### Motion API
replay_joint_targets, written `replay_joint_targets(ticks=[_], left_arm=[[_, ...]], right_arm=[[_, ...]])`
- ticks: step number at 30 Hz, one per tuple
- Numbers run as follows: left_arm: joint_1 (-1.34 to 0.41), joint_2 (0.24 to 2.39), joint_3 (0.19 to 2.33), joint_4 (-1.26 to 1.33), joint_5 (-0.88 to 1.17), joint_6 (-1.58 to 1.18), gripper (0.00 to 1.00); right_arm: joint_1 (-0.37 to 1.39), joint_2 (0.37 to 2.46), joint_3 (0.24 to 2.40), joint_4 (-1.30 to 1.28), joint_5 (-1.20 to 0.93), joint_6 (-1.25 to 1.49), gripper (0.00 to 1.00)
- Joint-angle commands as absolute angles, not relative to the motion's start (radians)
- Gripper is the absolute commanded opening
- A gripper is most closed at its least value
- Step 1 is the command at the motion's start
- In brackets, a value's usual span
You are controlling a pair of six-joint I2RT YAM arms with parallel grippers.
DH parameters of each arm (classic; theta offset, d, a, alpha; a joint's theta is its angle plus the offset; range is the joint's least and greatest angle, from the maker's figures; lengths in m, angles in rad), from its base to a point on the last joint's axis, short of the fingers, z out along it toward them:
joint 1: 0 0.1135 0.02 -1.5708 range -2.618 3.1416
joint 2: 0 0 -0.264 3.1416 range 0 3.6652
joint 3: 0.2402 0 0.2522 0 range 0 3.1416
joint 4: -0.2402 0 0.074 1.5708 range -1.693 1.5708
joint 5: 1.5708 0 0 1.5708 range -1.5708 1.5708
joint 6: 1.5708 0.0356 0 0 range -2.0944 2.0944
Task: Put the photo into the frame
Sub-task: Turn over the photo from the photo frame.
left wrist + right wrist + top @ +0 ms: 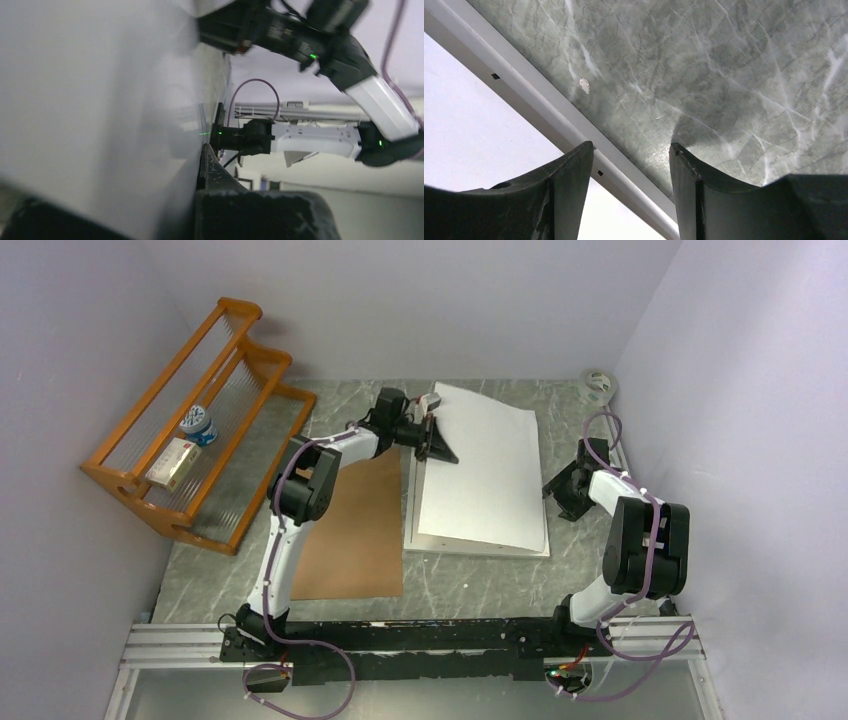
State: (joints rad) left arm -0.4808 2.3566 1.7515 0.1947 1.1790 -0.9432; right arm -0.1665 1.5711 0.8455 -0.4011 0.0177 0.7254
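Note:
The photo point(485, 470) shows its plain white back and lies slanted over the frame point(478, 549), whose pale rim shows along the near side. My left gripper point(432, 436) is shut on the photo's far left edge. In the left wrist view the photo point(100, 100) fills the left half as a grey-white sheet, pressed against one dark finger point(216, 172). My right gripper point(561, 486) hovers just right of the frame. Its jaws point(631, 162) stand open over bare marble with nothing between them.
A brown backing board point(352, 535) lies on the table left of the frame. An orange wooden rack point(190, 440) with a can and a box stands at the far left. A tape roll point(600, 382) sits in the back right corner. The frame's white rim runs beside the right gripper.

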Motion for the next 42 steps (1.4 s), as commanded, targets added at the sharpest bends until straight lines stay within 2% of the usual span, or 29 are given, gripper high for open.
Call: replay_joint_targets(ticks=[1, 8, 20, 33, 37, 42], left_arm=[[-0.435, 2.403, 1.736, 0.055, 1.154, -0.89, 0.03], [-0.437, 2.447, 1.843, -0.156, 1.114, -0.735, 0.02], [-0.458, 2.486, 1.854, -0.102, 1.102, -0.783, 0.02], [-0.471, 2.507, 1.922, -0.247, 0.901, -0.74, 0.07], [-0.471, 2.498, 1.926, -0.267, 0.871, -0.729, 0.13], [-0.474, 2.491, 1.926, -0.304, 0.862, -0.714, 0.37]], right_arm=[[-0.175, 1.542, 0.835, -0.408, 0.042, 0.712, 0.61], [-0.178, 1.549, 0.845, -0.412, 0.044, 0.71, 0.61], [-0.179, 1.57, 0.841, -0.408, 0.038, 0.706, 0.61], [-0.179, 1.569, 0.821, -0.399, 0.025, 0.697, 0.61], [-0.181, 1.57, 0.818, -0.396, 0.024, 0.692, 0.61], [-0.181, 1.573, 0.823, -0.395, 0.018, 0.687, 0.61]])
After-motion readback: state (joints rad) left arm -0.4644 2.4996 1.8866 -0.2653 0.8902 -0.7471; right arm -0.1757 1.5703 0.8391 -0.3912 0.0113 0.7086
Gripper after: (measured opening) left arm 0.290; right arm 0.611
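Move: The left gripper holds the photo, white back up, by its raised left edge. The frame's middle lies about 12 cm below the left hand, some 6 cm to the right and 1 cm back; the frame's left rim runs about 9 cm to the hand's left, its middle 1 cm back. The brown board's middle is roughly 24 cm left and 12 cm back. From the right hand, the frame's middle is about 18 cm left, 3 cm ahead. Bring the left gripper down fast with the photo's edge towards the frame, about 8 cm, drifting slightly forward and left. Hover there briefly, then ease down another 3 cm or so, tipping the right-pointing fingers some 20 degrees further down over the whole descent. Begin opening the fingers only near the bottom, to about a quarter, to loosen the pinch. ##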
